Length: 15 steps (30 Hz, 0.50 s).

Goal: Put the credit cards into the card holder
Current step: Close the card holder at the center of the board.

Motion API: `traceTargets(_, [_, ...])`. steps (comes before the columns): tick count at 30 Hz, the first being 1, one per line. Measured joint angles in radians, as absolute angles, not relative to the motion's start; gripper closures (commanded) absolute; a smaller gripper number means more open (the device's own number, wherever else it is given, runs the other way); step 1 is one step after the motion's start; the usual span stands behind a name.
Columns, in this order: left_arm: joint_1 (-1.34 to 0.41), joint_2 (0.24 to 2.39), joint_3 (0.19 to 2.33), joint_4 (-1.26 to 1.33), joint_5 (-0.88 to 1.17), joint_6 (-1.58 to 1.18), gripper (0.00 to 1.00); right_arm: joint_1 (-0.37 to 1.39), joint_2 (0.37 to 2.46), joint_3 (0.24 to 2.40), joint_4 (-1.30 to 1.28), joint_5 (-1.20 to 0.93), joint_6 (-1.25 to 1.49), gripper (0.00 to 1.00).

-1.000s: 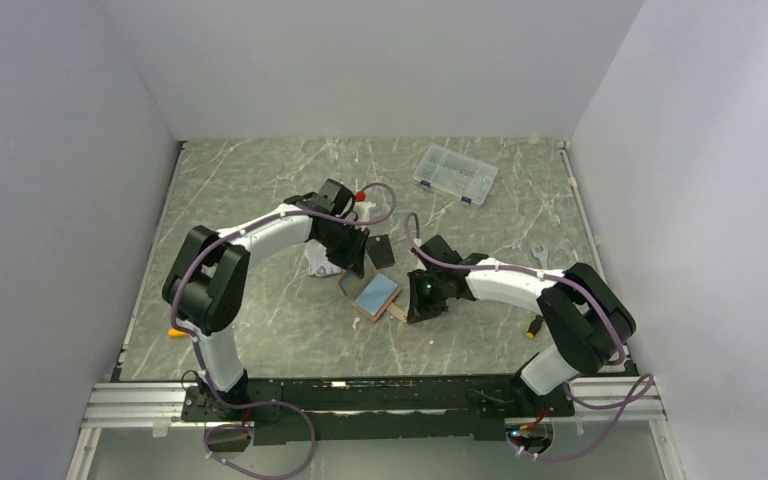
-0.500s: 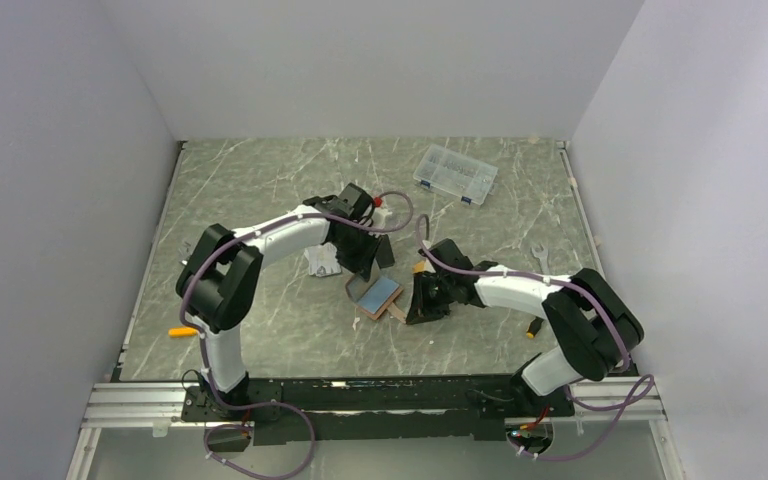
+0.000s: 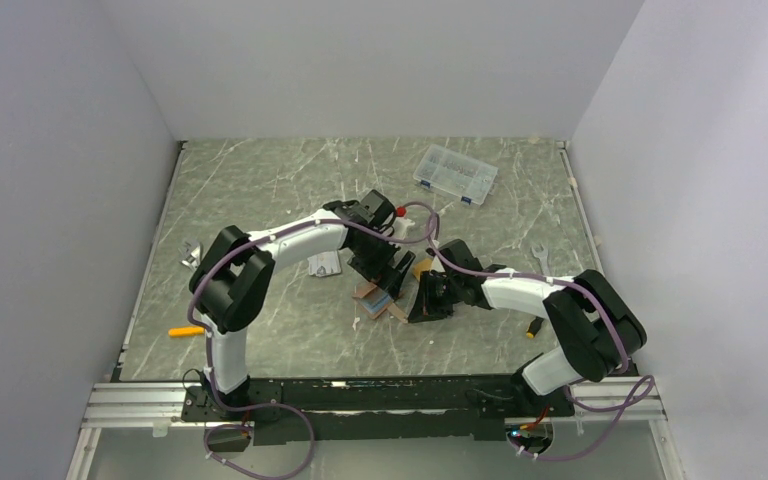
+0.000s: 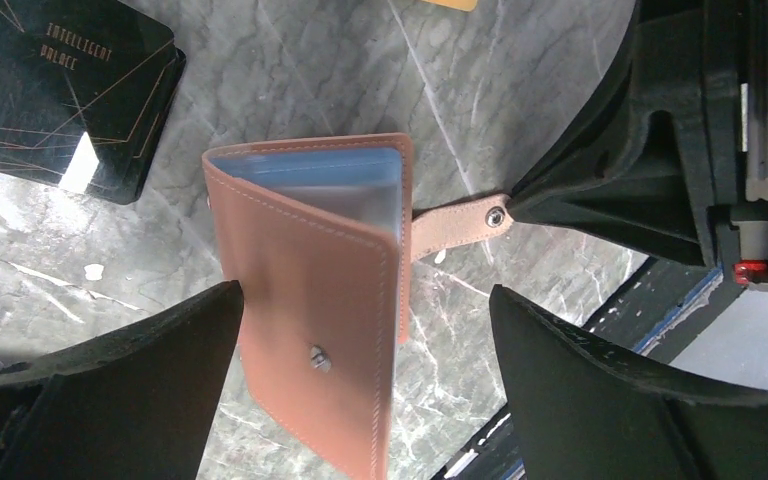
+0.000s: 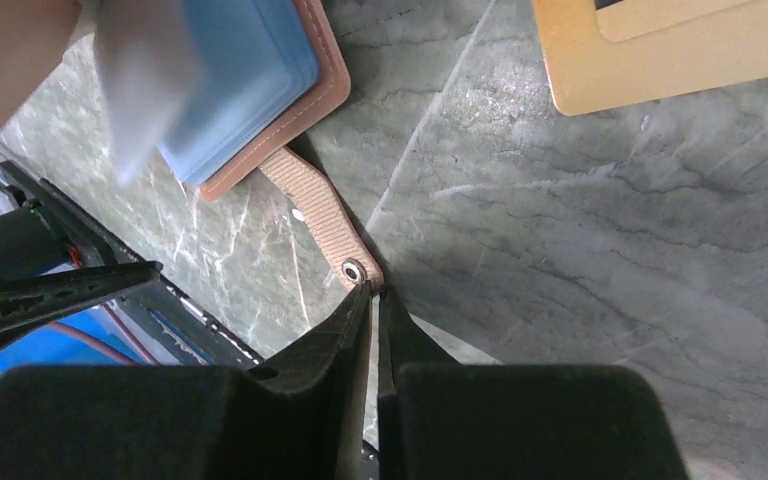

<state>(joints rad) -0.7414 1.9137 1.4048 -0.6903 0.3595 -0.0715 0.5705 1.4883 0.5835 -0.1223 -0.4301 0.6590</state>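
Observation:
The tan-brown card holder [image 4: 310, 300] lies on the marble with its flap half folded over the blue-grey pockets [image 5: 240, 80]. In the top view the card holder [image 3: 375, 300] sits between both arms. My left gripper [image 4: 365, 290] hovers just above it, jaws wide open, one finger on each side and nothing held. My right gripper [image 5: 372, 292] is shut on the tip of the holder's snap strap [image 5: 320, 225], low on the table. Two orange-gold credit cards [image 5: 680, 60] lie overlapped just beyond the right gripper. A silver-grey card is not in view.
A black box with thin gold print [image 4: 60, 90] lies beside the holder. At the back stands a clear plastic organiser [image 3: 454, 173]. A white object [image 3: 324, 263] lies under the left arm, a wrench [image 3: 538, 255] at the right, and an orange item [image 3: 186, 331] at the left.
My left gripper has swung right over the card holder and opened wide. The holder's flap, lying open before, is now half folded. My right gripper stays at the strap.

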Motion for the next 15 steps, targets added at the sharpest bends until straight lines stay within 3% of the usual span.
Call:
traceTargets(9, [-0.721,1.912,1.352,-0.645,0.531,-0.091,0.02,0.557,1.491,0.583,-0.119,-0.433,0.659,0.94])
traceTargets(10, [-0.714,1.91,1.338,-0.634,0.574,-0.092,0.09,0.556,1.492,0.583,-0.118,-0.433,0.66,0.94])
traceTargets(13, [-0.699,1.909,1.323,-0.628,0.645,-0.091,0.42,0.551,1.494,0.583,-0.118,-0.434,0.663,0.95])
traceTargets(15, [-0.682,1.911,1.314,-0.628,0.702,-0.083,0.55,0.548,1.494,0.583,-0.116,-0.434,0.665,0.95])
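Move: The holder, its cover half folded over the blue sleeve, is centred about 2 cm back and 3 cm left of the wide-open left hand, some 5 cm below. From that hand the black cards lie roughly 6 cm ahead and 3 cm left, the gold cards about 3 cm ahead and 6 cm right, both on the table. The right hand already has the strap's end; the holder's middle is about 4 cm ahead and 6 cm left of it, nearly level. Back towards the robot, about 3 cm with a slight drift right, the left hand passes above the holder's right side towards the strap, tipping some 20 degrees so its fingers point more to the right and back. It starts wide open and closes by about a third near the end, one fingertip coming close to the cover's snap. The right hand keeps its pinch on the strap end, almost still. ##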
